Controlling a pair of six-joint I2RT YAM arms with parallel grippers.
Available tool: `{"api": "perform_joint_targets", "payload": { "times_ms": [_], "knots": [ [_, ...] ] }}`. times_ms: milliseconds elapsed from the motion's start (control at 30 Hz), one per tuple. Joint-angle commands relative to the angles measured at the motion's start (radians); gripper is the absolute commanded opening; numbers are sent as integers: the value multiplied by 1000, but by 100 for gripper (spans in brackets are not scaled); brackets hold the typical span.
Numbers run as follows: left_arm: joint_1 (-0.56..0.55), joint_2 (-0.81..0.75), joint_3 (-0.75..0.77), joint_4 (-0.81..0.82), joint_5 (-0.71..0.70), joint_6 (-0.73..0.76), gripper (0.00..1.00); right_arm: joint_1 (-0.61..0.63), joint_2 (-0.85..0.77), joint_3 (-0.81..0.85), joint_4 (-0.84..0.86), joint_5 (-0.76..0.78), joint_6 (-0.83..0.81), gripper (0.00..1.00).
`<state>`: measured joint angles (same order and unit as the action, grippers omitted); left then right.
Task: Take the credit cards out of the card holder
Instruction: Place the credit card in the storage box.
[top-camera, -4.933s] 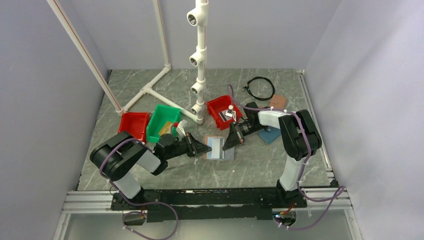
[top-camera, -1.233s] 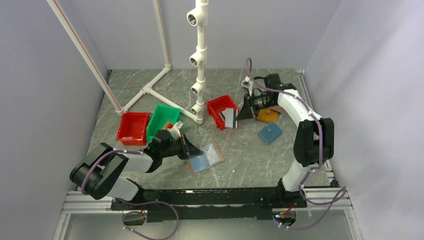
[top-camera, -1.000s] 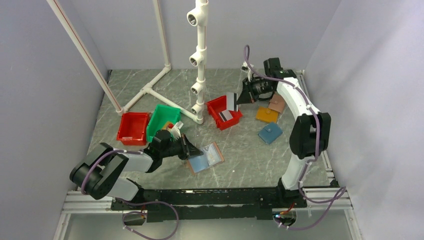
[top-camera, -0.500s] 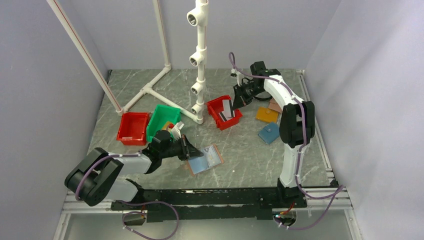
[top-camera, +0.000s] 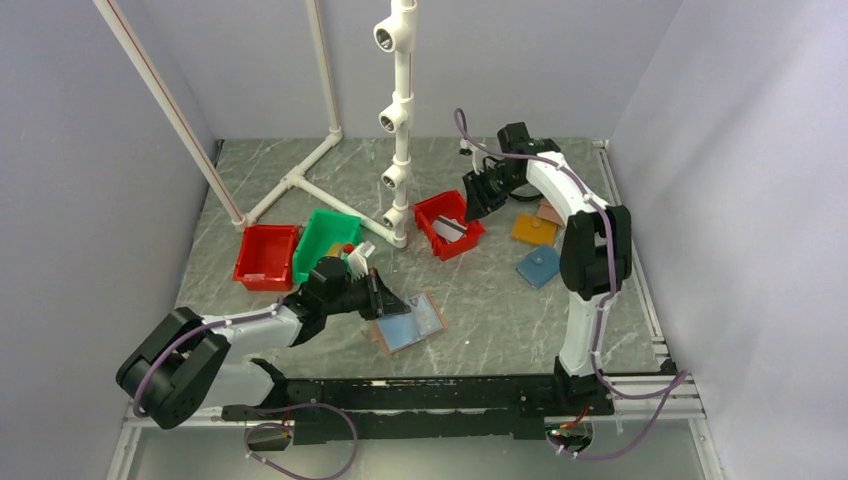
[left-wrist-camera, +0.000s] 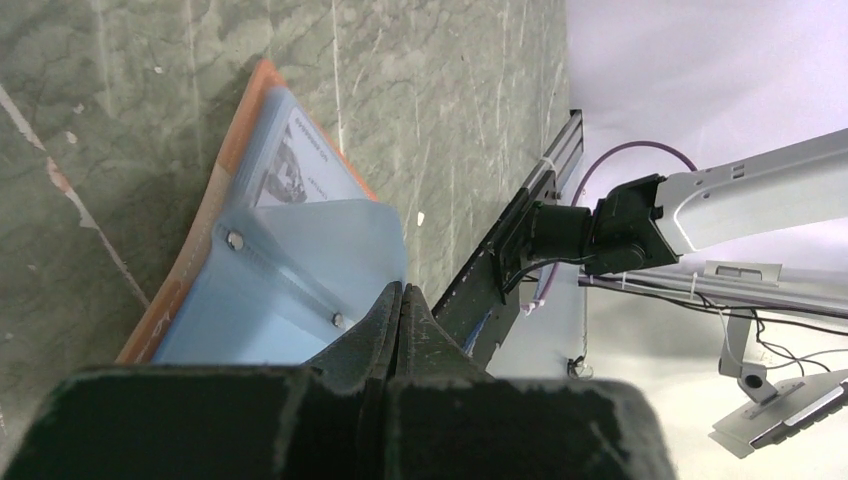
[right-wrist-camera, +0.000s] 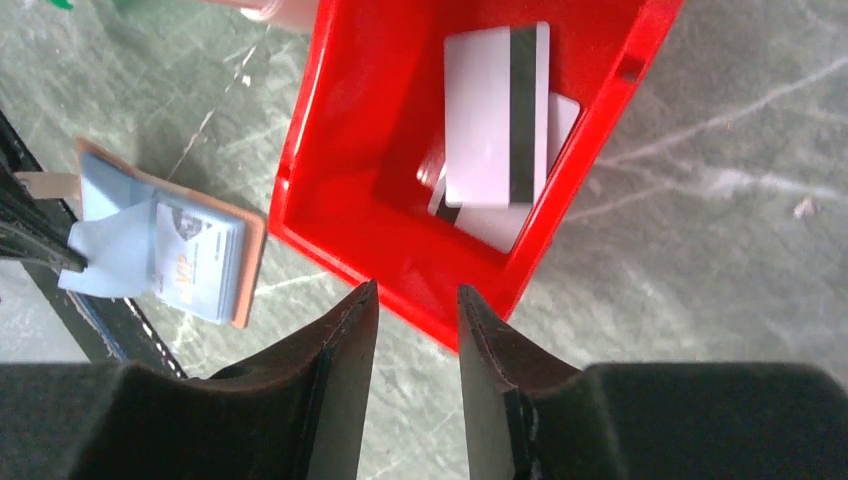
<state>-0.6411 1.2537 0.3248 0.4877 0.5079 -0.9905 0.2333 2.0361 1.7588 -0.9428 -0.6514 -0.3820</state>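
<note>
The card holder (top-camera: 410, 322) lies open on the table, pinkish-tan outside with light blue lining (left-wrist-camera: 290, 270). A printed card (right-wrist-camera: 195, 262) still sits in its pocket. My left gripper (top-camera: 388, 300) is shut on the edge of the blue flap (right-wrist-camera: 75, 270), its tips (left-wrist-camera: 402, 290) pressed together. My right gripper (right-wrist-camera: 415, 295) hangs open and empty above the near rim of a red bin (right-wrist-camera: 330, 190). Inside the bin lie a grey-white credit card with a dark stripe (right-wrist-camera: 495, 115) and another pale card (right-wrist-camera: 505, 220) under it.
A second red bin (top-camera: 266, 257) and a green bin (top-camera: 325, 243) stand at the left. A white pipe stand (top-camera: 400, 120) rises behind the bins. Orange (top-camera: 533, 229), teal-blue (top-camera: 541, 266) and brown (top-camera: 549, 212) wallets lie at the right.
My right arm carried a grey-white card leftward over the red bin, then opened; the card now lies in the bin. The left gripper stayed shut at the holder.
</note>
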Motion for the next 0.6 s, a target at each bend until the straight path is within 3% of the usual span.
{"api": "perform_joint_targets", "payload": {
  "times_ms": [0, 300, 333, 367, 400, 433, 500, 567],
  "knots": [
    [-23, 5, 56, 21, -5, 21, 0, -13, -184, -83, 53, 11, 9, 38],
    [-80, 90, 126, 84, 10, 23, 0, -22, -707, -585, 281, -185, -128, 40],
    [-86, 101, 133, 94, 12, 24, 0, -23, -773, -661, 350, -224, -153, 48],
    [-91, 113, 140, 101, 15, 25, 0, -22, -831, -734, 407, -261, -179, 65],
    [-97, 129, 151, 103, 15, 28, 0, -21, -883, -814, 454, -297, -194, 89],
    [-100, 141, 155, 102, 15, 31, 0, -21, -913, -883, 489, -353, -194, 98],
    [-102, 162, 157, 97, 7, 31, 0, -11, -904, -966, 445, -459, -271, 99],
    [-103, 170, 140, 60, -19, 27, 0, 10, -874, -947, 306, -479, -401, 99]
  ]
}}
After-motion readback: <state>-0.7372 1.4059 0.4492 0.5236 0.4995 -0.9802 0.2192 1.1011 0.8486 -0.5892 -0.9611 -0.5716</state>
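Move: The right hand, fingers partly open at the red storage box whose middle is about 4 cm left and 1 cm ahead, goes next for the card in the open card holder: some 17 cm back, 9 cm left and 10 cm down. The blue wallet lies 16 cm to its right and 7 cm back. The left hand already pinches the holder's blue flap; that card is about 5 cm to its right, 2 cm ahead, 4 cm below. Draw the right gripper back about 18 cm from the storage box towards the card holder's side, lifting it some 9 cm on the way and dipping slightly at the end; roll the wrist, tilt the fingers flatter to the left, and spread them wide late on. Meanwhile keep the left fingers shut on the blue flap and drag the holder right about 4 cm. ##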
